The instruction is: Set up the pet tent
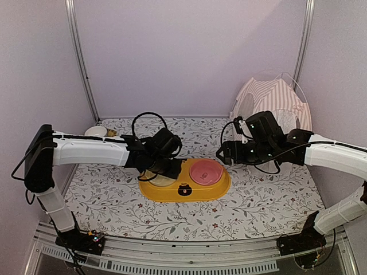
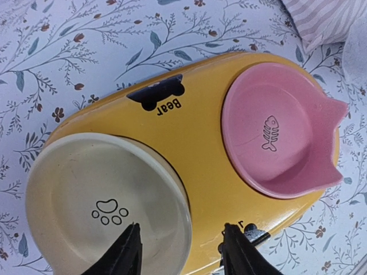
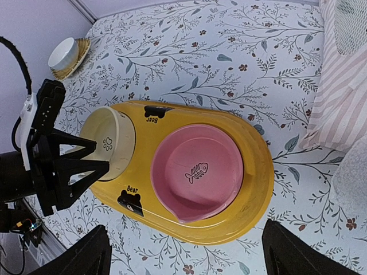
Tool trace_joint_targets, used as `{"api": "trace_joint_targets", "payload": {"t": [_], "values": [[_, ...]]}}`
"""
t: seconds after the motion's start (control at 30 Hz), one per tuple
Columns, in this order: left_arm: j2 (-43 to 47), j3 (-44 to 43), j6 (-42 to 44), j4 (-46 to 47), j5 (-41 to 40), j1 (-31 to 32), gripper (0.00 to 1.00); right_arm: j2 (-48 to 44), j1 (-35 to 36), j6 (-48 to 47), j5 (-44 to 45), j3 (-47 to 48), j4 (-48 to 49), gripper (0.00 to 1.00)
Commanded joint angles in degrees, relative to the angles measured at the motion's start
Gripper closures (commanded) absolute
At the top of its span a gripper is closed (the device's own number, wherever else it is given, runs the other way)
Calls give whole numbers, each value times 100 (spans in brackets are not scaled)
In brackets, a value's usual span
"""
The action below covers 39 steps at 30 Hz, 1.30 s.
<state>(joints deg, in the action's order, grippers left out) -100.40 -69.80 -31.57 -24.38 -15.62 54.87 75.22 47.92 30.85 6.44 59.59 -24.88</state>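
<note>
The pet tent (image 1: 274,98), pink-and-white striped with thin white poles, stands at the back right corner; a strip of it shows in the left wrist view (image 2: 328,20) and along the right edge of the right wrist view (image 3: 344,97). Neither gripper touches it. My left gripper (image 1: 163,172) (image 2: 182,229) (image 3: 101,157) is open, one finger over the cream paw-print bowl (image 2: 86,200) and the other over the yellow feeder tray (image 2: 195,143). My right gripper (image 1: 225,153) (image 3: 184,229) hangs wide open just right of the pink fish bowl (image 3: 198,172), holding nothing.
The yellow tray (image 1: 184,192) with cream bowl (image 1: 162,181) and pink bowl (image 1: 206,172) lies mid-table on the floral cloth (image 1: 109,195). A small white bowl on a woven coaster (image 1: 96,131) (image 3: 64,52) sits back left. Walls enclose the back and sides.
</note>
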Motion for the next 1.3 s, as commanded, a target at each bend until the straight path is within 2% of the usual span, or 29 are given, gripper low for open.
{"api": "trace_joint_targets", "payload": {"t": [0.0,0.3,0.53,0.9,1.27], "values": [[-166,97,47,406,522,-298,52,16,-37,68,-73,-31,-67,7],[-698,81,5,883,1317,-736,49,-31,-37,105,-101,-25,-161,7],[-630,141,112,1004,1346,-772,36,-85,-35,118,-33,-37,-219,7],[-767,378,83,1237,1589,-909,25,-41,-35,123,-59,-9,-227,7],[-922,490,-20,1355,1879,-869,20,-68,-29,154,-55,-98,-232,7]]}}
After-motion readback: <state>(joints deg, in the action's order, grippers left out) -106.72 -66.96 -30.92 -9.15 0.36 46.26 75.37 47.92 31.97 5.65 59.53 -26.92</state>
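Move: The cream bowl sits in the left end of the yellow stand, its middle about 5 cm to the left hand's left, 1 cm ahead and some 7 cm below the half-open fingers. The stand's middle is 3 cm to that hand's right, level with it and 9 cm down, and the pink bowl is about 10 cm right and 2 cm ahead. From the idle right hand the cream bowl lies some 18 cm left, 3 cm ahead and 17 cm lower. The left hand reaches forward and down together, about 4 cm each way, to the far right part of the cream bowl's rim, then nearly stops sinking and eases slightly to the right. As it settles there, its fingers spread from half to about four-fifths open and the wrist rolls some 10 degrees, left side down, leaving one finger over the inside of the cream bowl and the other over the yellow stand between the two bowls; contact can't be seen. ##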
